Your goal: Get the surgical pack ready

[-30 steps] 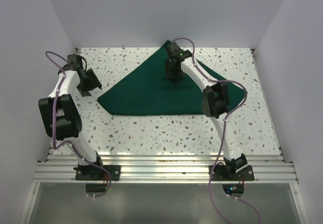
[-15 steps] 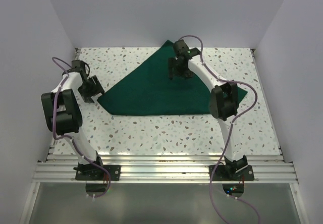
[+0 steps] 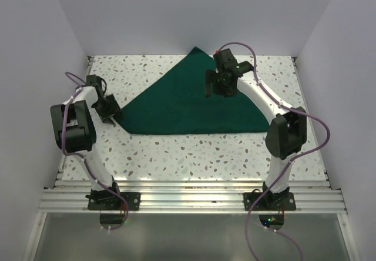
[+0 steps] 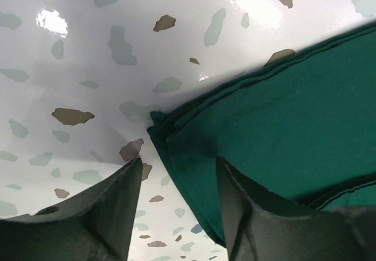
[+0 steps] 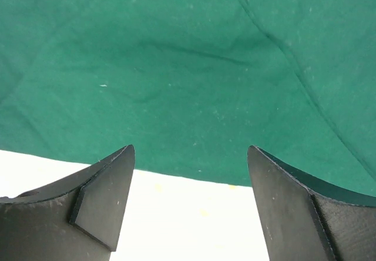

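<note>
The surgical pack is a dark green drape folded into a flat triangle on the speckled table, with its apex at the back. No instruments or gauze are in view. My left gripper is low at the drape's left corner. It is open: in the left wrist view the layered corner of the drape lies between the fingers, ungripped. My right gripper hovers over the drape's upper right part, open and empty. The right wrist view shows the cloth and its edge below.
White walls close in the table on the left, back and right. An aluminium rail runs along the near edge, by the arm bases. Purple cables loop off both arms.
The right gripper opened, lifted off the drape and moved right, its elbow swinging outward. The left gripper moved down to the drape's left corner and narrowed slightly.
</note>
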`<state>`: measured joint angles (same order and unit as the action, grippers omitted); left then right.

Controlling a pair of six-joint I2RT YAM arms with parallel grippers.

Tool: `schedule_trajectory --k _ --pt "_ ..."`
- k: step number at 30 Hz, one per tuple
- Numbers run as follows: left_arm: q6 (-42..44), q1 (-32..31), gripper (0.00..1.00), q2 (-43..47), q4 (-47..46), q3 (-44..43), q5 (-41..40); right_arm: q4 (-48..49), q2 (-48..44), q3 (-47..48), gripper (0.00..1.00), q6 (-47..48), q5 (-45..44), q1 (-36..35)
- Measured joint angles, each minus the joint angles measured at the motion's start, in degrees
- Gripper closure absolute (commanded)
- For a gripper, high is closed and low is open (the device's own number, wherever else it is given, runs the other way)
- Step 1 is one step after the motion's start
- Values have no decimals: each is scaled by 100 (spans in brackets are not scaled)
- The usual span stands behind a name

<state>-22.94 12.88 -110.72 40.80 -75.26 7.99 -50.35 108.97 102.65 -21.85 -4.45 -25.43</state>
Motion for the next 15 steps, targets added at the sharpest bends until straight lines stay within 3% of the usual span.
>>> schedule_trajectory --k 5,7,8,9,15 --pt "0 35 61 -52 -61 -17 61 -20 -7 -164 18 2 -9 2" --pt "2 50 77 -76 -96 -35 87 -13 -50 -258 18 0 -11 9" --pt "22 50 94 -96 -120 -42 90 -2 -96 -334 18 0 -9 17" --pt "33 50 100 -118 -125 -68 116 -4 -149 -422 18 -2 -9 31" --pt "175 28 100 -199 -50 -387 214 -22 -448 -841 17 -68 127 254"
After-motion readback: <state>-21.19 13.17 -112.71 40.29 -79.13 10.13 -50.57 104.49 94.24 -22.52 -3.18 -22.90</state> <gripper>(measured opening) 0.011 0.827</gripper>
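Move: The left hand is low over the green drape's left corner, which lies about 2 cm ahead, 1 cm left and 1 cm below; the drape's near-left corner is some 7 cm back and 7 cm right. From the right hand, the drape's near-right corner lies roughly 12 cm back, 26 cm right and 16 cm down, mostly hidden by the arm; the drape's left corner is about 45 cm left and 3 cm back. Creeping forward about 2 cm at table height, the left hand shuts its fingers fully and pinches the drape's left corner, then starts to rise, by about 1 cm. Meanwhile the right hand, empty and wide open, draws back and to the right some 3 cm each way, sinking about 2 cm, over the drape towards its near-right corner. ##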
